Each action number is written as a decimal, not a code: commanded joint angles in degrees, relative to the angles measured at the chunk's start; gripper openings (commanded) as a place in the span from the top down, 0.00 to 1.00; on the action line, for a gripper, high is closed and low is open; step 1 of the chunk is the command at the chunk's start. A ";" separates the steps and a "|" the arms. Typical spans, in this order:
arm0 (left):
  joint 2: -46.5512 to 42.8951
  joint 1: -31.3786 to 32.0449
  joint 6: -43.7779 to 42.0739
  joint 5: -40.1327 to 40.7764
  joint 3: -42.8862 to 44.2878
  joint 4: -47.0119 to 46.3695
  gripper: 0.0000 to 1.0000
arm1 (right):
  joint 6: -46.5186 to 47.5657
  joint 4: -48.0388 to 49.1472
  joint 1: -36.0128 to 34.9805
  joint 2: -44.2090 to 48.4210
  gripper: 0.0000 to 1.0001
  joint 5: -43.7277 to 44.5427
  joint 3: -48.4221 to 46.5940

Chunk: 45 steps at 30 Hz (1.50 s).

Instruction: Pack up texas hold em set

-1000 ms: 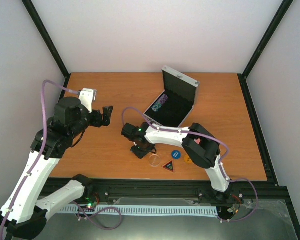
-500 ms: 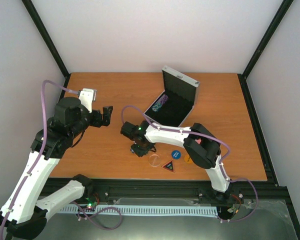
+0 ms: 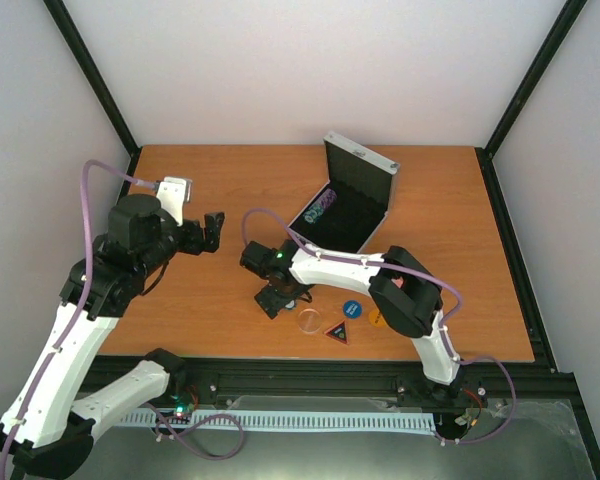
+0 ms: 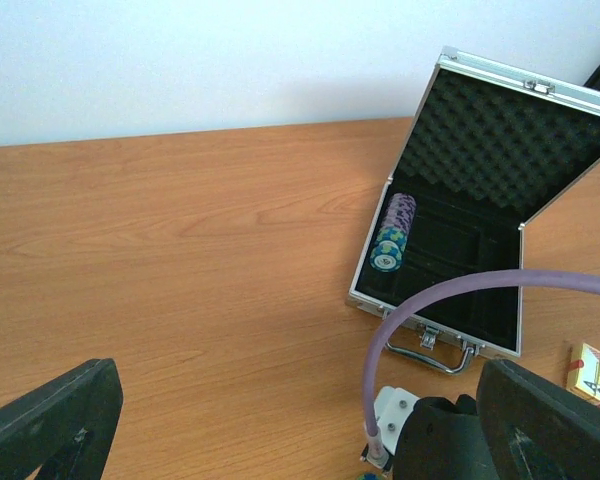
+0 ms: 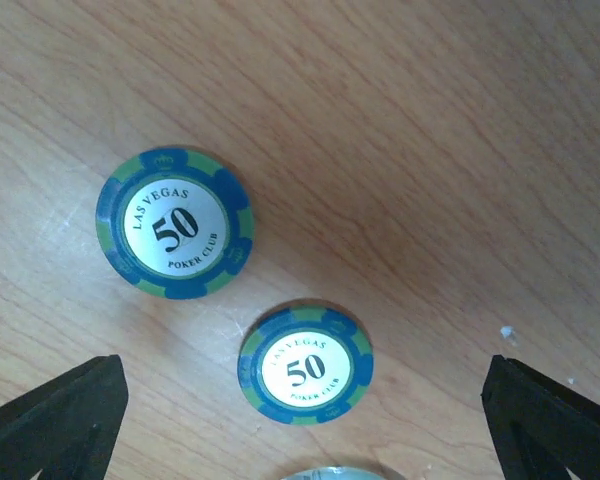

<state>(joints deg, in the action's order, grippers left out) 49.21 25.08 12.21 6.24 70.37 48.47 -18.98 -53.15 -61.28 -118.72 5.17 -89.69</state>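
Note:
The silver case (image 3: 352, 200) stands open at the table's back middle, its lid up, with a row of poker chips (image 4: 392, 232) in its black lining. My right gripper (image 3: 276, 298) hangs open, pointing down at two blue-and-green "50" chips lying flat on the wood. One chip (image 5: 305, 365) lies between the fingers and the other (image 5: 175, 222) up to its left. My right gripper (image 5: 305, 425) touches neither. My left gripper (image 3: 212, 230) is open and empty over the left of the table, well away from the case (image 4: 435, 330).
A clear round button (image 3: 308, 320), a dark triangular button (image 3: 338, 332), a blue round button (image 3: 352, 309) and an orange piece (image 3: 375, 320) lie near the front edge, right of my right gripper. A card deck (image 4: 595, 368) shows beside the case handle.
My right gripper has opened wide and shifted slightly left. The left arm has not moved.

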 commanded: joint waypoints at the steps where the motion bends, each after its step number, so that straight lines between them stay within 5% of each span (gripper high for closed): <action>1: -1.01 -0.21 -0.30 1.43 2.93 1.19 0.00 | -0.44 0.63 -0.18 3.97 0.00 2.68 1.66; 11: -0.84 -0.21 -0.40 1.02 2.76 0.99 0.00 | 0.30 4.07 1.42 4.54 0.01 -1.92 5.69; 45: -1.84 -0.19 -0.08 1.61 1.55 1.32 0.00 | -0.34 3.80 3.30 -1.01 0.39 -7.16 5.18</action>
<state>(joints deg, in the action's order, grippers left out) 48.12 25.08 12.19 7.35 71.02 49.58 -17.98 -49.45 -57.49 -118.24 -0.62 -84.77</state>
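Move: The right-hand one of the two blue-and-green 50 chips lies almost under my right hand, about 1 cm to its right, level fore and aft and some 3 cm below. The other 50 chip is about 4 cm to my hand's left and 1 cm ahead. The clear disc sits roughly 6 cm right and 3 cm back. From my idle left hand, the right-hand chip is about 15 cm right, 5 cm back and 34 cm below. I lift my right hand about 1 cm clear of the table while easing right, away from the left-hand chip, then lower it some 3 cm over the right-hand chip, ending about 1.5 cm farther right, fingertips tilted back about 5 degrees. My wide-open fingers close to a bit over half, one on each side of this chip, the left fingertip coming right up to its rim. ##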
